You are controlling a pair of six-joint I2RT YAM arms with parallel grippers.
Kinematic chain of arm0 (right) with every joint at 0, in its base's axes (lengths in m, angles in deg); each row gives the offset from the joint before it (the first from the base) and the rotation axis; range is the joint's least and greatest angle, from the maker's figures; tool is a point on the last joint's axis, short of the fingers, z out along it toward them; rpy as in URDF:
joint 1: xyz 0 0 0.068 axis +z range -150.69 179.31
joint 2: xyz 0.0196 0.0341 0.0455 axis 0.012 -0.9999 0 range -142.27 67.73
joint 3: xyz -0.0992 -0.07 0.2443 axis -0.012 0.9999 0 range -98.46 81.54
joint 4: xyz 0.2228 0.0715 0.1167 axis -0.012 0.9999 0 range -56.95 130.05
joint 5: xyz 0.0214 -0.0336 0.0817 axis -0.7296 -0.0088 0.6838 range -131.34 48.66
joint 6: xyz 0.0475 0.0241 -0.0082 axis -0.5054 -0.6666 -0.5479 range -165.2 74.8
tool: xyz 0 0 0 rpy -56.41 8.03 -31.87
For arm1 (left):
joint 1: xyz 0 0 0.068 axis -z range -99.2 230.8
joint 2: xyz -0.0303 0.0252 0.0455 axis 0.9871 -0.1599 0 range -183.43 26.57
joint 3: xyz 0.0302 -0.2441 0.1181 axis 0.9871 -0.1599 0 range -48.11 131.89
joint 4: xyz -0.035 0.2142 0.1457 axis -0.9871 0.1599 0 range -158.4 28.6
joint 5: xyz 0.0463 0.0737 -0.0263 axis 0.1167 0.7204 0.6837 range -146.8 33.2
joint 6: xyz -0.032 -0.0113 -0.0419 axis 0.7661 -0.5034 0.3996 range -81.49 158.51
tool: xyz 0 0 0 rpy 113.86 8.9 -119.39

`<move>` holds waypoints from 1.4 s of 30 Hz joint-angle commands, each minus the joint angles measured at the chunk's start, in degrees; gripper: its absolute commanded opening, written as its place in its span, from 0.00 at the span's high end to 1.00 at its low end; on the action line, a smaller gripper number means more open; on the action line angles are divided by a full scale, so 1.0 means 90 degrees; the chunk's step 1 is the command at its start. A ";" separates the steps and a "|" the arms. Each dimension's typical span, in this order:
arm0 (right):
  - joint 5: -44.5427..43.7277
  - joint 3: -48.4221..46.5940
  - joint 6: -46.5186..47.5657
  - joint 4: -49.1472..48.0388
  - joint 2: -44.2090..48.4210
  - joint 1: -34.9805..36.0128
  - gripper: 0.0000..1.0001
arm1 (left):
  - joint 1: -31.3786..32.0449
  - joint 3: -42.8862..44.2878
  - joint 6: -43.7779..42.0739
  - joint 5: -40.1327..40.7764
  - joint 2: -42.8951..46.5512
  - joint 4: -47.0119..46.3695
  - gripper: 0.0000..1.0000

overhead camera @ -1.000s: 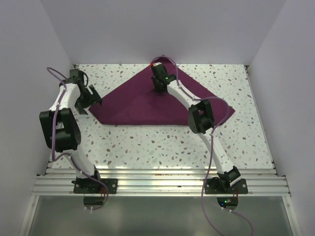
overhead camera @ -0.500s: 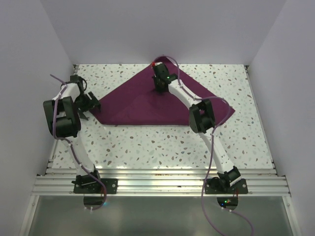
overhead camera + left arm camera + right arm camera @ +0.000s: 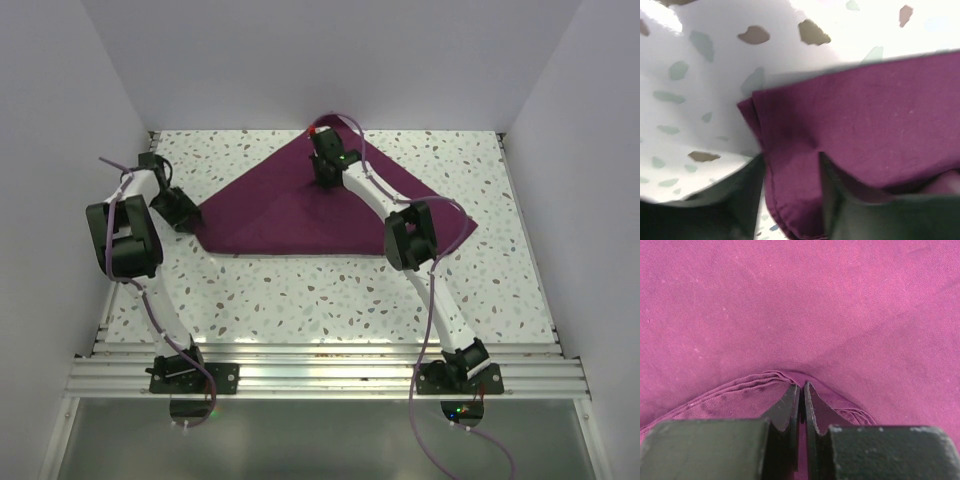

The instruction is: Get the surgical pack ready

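Note:
The surgical pack's dark-purple cloth [image 3: 290, 215] lies on the speckled table, folded into a triangle with its long edge toward me. My right gripper [image 3: 322, 183] is over the cloth's middle, shut on a bunched hem of the cloth [image 3: 790, 305]; its tips [image 3: 802, 386] are pressed together. My left gripper [image 3: 188, 213] is down at the cloth's left corner. In the left wrist view that folded corner [image 3: 790, 150] lies in the gap of the left gripper [image 3: 791, 159], whose jaws still stand apart on either side.
White walls [image 3: 80, 110] close in the speckled table [image 3: 330, 295] on the left, back and right. An aluminium rail [image 3: 320, 365] with both arm bases runs along the near edge. The right arm's elbow [image 3: 410, 235] hangs over the cloth's right part.
My left gripper has dropped and slid right onto the cloth's left corner, and its jaws have narrowed. The right gripper has kept its hold and stayed in place.

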 commanded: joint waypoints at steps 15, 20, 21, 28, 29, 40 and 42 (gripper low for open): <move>0.0249 -0.0156 -0.0225 0.0103 -0.0065 -0.0049 0.96 | 0.0155 0.0029 -0.0250 -0.0485 0.0667 -0.0743 1.00; 0.0229 -0.0146 -0.0244 0.0181 -0.0055 -0.0049 0.97 | 0.0809 0.0614 -0.0173 -0.0574 0.1283 -0.0734 1.00; 0.0220 -0.0166 -0.0254 0.0191 -0.0055 -0.0069 0.97 | 0.0926 0.0760 -0.0124 -0.0544 0.1312 -0.0695 1.00; 0.0434 -0.0293 -0.0770 0.0630 -0.0182 -0.0195 0.98 | 0.2000 0.1532 0.0472 -0.0935 0.1410 -0.0860 1.00; 0.0463 -0.0273 -0.0820 0.0669 -0.0182 -0.0205 0.99 | 0.2243 0.1591 0.0501 -0.0964 0.1400 -0.0860 1.00; 0.0981 -0.0341 -0.1172 0.0992 -0.0260 -0.0303 1.00 | 0.3524 0.1864 0.0824 -0.1403 0.1284 -0.0929 1.00; 0.1030 -0.0380 -0.1240 0.1040 -0.0299 -0.0303 1.00 | 0.3729 0.2040 0.0853 -0.1423 0.1176 -0.0919 1.00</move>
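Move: The purple cloth's left corner lies about 4 cm to the left of the left hand, 3 cm ahead and just below its half-open fingers; the near-left bend of the cloth is some 7 cm back and 4 cm to the right of this hand. The ridge that the right hand already pinches lies roughly 42 cm to the left hand's right and 15 cm ahead. From the right hand, the left corner is some 46 cm left and 12 cm back. Shutting on the purple cloth just inside its left corner, the left fingers pinch it, then lift it about 18 cm and carry it some 27 cm right, towards the right hand. Early on the hand also reaches forward, later easing back, while the wrist swings clockwise and its fingertips tilt outward. The right hand stays put, keeps the ridge pinched and tilts slightly. ##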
